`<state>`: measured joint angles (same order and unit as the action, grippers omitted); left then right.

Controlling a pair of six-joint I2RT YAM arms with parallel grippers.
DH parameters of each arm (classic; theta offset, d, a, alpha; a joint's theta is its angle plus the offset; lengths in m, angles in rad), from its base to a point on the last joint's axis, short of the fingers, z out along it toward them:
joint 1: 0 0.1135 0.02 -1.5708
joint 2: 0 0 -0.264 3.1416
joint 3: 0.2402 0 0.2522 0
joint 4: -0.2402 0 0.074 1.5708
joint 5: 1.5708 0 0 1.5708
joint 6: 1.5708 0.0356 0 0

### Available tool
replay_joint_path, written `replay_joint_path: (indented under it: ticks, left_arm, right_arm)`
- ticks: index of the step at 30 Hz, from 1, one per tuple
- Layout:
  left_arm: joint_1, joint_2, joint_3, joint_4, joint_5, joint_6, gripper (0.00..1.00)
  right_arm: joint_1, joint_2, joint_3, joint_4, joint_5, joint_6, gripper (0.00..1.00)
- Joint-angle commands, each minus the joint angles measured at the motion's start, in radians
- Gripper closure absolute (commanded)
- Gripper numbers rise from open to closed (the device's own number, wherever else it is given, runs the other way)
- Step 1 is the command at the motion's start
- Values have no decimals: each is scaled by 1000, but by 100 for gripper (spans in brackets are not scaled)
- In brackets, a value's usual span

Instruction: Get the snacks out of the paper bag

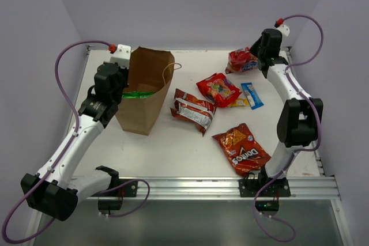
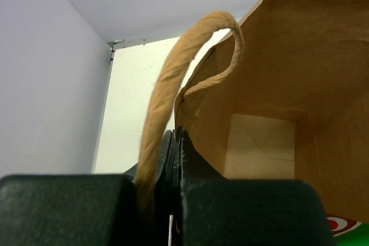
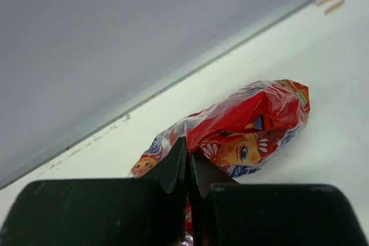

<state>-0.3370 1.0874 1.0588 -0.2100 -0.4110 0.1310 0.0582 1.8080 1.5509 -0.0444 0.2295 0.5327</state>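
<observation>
The brown paper bag point(image 1: 147, 87) stands at the left of the table, its mouth turned toward my left arm. My left gripper point(image 1: 122, 83) is shut on the bag's rim point(image 2: 183, 99), and a twisted handle point(image 2: 173, 79) runs past the left finger. A green chip bag point(image 1: 138, 93) shows inside the mouth, and its corner point(image 2: 346, 226) also appears in the left wrist view. At the far right, my right gripper point(image 1: 255, 56) is shut on the edge of the red bag with blue label point(image 1: 242, 60), and that bag point(image 3: 253, 122) lies low over the table.
A small red candy bag point(image 1: 218, 89), a slim blue bar point(image 1: 252, 95) and a red-silver bag point(image 1: 194, 109) lie in the middle of the table. The Doritos bag point(image 1: 242, 148) lies near the right arm's base. Walls enclose the table on three sides.
</observation>
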Motion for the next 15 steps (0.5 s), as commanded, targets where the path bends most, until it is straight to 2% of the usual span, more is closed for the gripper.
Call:
replay_joint_path:
  ticks: [1, 2, 4, 6, 7, 9, 10, 13, 15]
  left_arm:
    - [9, -9, 47, 55, 18, 2, 100]
    - [9, -7, 49, 58, 23, 5, 100]
    - [9, -6, 53, 55, 26, 12, 100]
    - [9, -1, 61, 52, 38, 13, 100]
    - [9, -1, 64, 52, 40, 13, 100]
    - [9, 2, 70, 55, 43, 16, 100]
    - [9, 3, 70, 57, 43, 16, 100]
    - [9, 11, 79, 61, 43, 21, 100]
    - [9, 19, 89, 63, 52, 30, 100]
  right_arm:
    - [-52, -24, -29, 130, -36, 205, 100]
    - [-54, -24, -52, 117, -38, 223, 98]
    - [-70, -51, -106, 109, -41, 242, 80]
    - [-89, -78, -123, 86, -44, 231, 59]
    - [-90, -107, -126, 81, -44, 199, 38]
    - [-90, -134, -117, 49, -42, 158, 25]
    - [-90, -148, -97, 29, -38, 133, 14]
    - [-90, -216, -63, -63, -13, 99, 1]
    - [-87, -274, -58, -95, -22, 81, 1]
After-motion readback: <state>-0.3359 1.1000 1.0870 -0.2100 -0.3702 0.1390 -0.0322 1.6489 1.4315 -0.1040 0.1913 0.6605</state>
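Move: The right hand still pinches the top of the large red snack pack, which hangs below its fingertips. The spot where it goes down is about 3 cm ahead, 1 cm right and 17 cm below. About 24 cm below this hand's level, the blue snack lies some 6 cm back and 3 cm right, and the shiny red snack 4 cm back and 14 cm left. From the left hand, the set-down spot is roughly 23 cm ahead, 56 cm right and 22 cm lower. The right hand lets go of the red snack pack over the far right of the table: it sinks about 5.5 cm, easing some 4 cm to the right, while the fingers start to spread. With the fingers opening fully, it then lifts about 7 cm and draws back 3 cm or so, away from the pack, after a slight roll of the wrist. ##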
